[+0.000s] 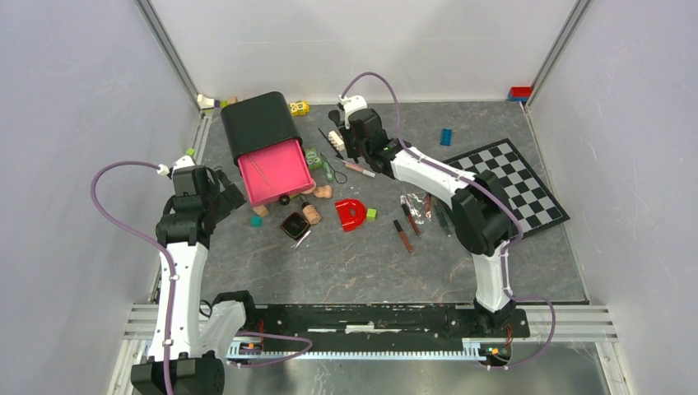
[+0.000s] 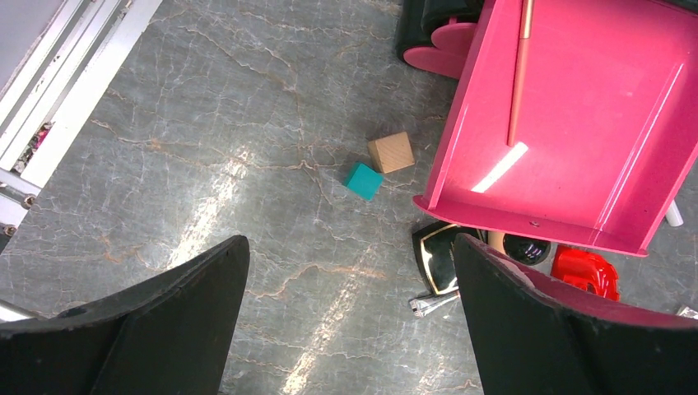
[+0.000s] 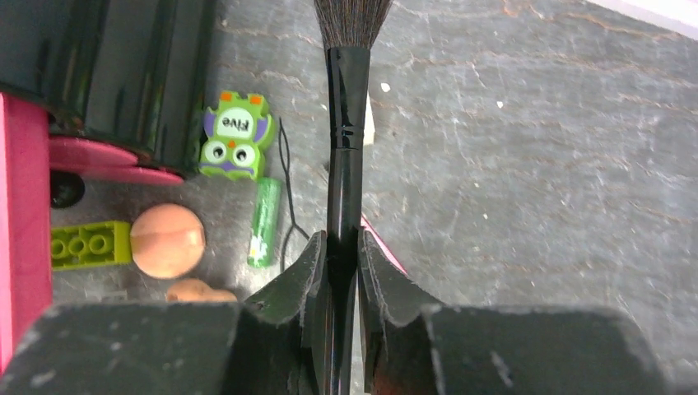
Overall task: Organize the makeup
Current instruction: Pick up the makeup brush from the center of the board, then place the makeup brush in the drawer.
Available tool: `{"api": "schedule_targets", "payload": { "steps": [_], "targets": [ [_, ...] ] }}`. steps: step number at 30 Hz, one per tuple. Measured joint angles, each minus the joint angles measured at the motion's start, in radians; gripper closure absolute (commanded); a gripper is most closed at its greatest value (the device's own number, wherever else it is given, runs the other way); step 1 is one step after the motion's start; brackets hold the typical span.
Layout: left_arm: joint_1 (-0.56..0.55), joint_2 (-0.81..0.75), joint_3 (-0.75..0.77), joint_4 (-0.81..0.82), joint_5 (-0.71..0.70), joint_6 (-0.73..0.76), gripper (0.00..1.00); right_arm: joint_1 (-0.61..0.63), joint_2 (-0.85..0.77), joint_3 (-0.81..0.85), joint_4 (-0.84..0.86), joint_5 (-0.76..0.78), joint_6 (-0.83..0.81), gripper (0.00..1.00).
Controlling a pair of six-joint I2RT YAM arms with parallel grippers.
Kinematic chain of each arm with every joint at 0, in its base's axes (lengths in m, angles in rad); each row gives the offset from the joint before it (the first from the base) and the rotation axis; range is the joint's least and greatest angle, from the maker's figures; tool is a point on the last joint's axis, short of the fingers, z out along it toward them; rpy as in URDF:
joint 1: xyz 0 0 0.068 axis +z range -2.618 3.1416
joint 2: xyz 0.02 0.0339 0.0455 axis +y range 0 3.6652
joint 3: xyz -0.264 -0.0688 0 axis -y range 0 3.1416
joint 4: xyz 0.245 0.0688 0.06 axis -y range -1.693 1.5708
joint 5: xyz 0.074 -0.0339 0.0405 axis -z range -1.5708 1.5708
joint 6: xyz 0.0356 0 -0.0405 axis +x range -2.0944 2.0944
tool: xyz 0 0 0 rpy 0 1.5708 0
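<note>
My right gripper point(image 3: 339, 247) is shut on the handle of a black makeup brush point(image 3: 346, 123), whose bristles point away from the wrist. In the top view this gripper point(image 1: 350, 153) hangs at the back of the table, right of the pink drawer point(image 1: 276, 171). A slim copper-brown brush point(image 2: 520, 74) lies inside the drawer. My left gripper point(image 2: 350, 271) is open over bare table, left of the drawer's front. A square black compact point(image 2: 436, 257) and a black-capped bottle point(image 2: 527, 248) sit just beyond its right finger. Peach sponges point(image 1: 323, 192) and dark tubes point(image 1: 403, 234) lie mid-table.
The black box point(image 1: 259, 123) holds the drawer. A wooden cube point(image 2: 390, 152) and a teal cube point(image 2: 363, 181) lie beside it. A green owl toy point(image 3: 236, 136), a green tube point(image 3: 265, 222) and a lime brick point(image 3: 89, 245) lie near the right gripper. A red D-shaped piece point(image 1: 351, 214) and a checkerboard point(image 1: 510, 185) lie to the right.
</note>
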Motion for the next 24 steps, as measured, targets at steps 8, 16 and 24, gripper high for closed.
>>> {"api": "schedule_targets", "payload": {
  "steps": [8,16,24],
  "targets": [
    [0.0,-0.005,-0.001,0.0,0.0,0.0,0.0,-0.002,-0.174,-0.176,-0.052,-0.071,-0.047,1.0],
    [0.0,-0.009,-0.003,0.001,0.0,0.0,0.0,0.003,-0.333,-0.235,-0.114,-0.28,-0.116,1.0],
    [0.0,-0.01,-0.004,0.002,0.0,0.0,0.0,0.087,-0.292,-0.071,-0.275,-0.341,-0.185,1.0]
  ]
}}
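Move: The right hand already holds the makeup brush; the open pink drawer it is to go to lies about 16 cm to the left, 3 cm back and 6 cm below. On the table, some 13 cm down, the green owl is 8 cm left and 4 cm ahead, the white block 9 cm ahead and 2 cm left. From the idle left hand the drawer is about 20 cm ahead, 15 cm right and 10 cm lower. Still gripping the brush, the right hand backs some 12 cm from the white block, rising, turning counter-clockwise. ##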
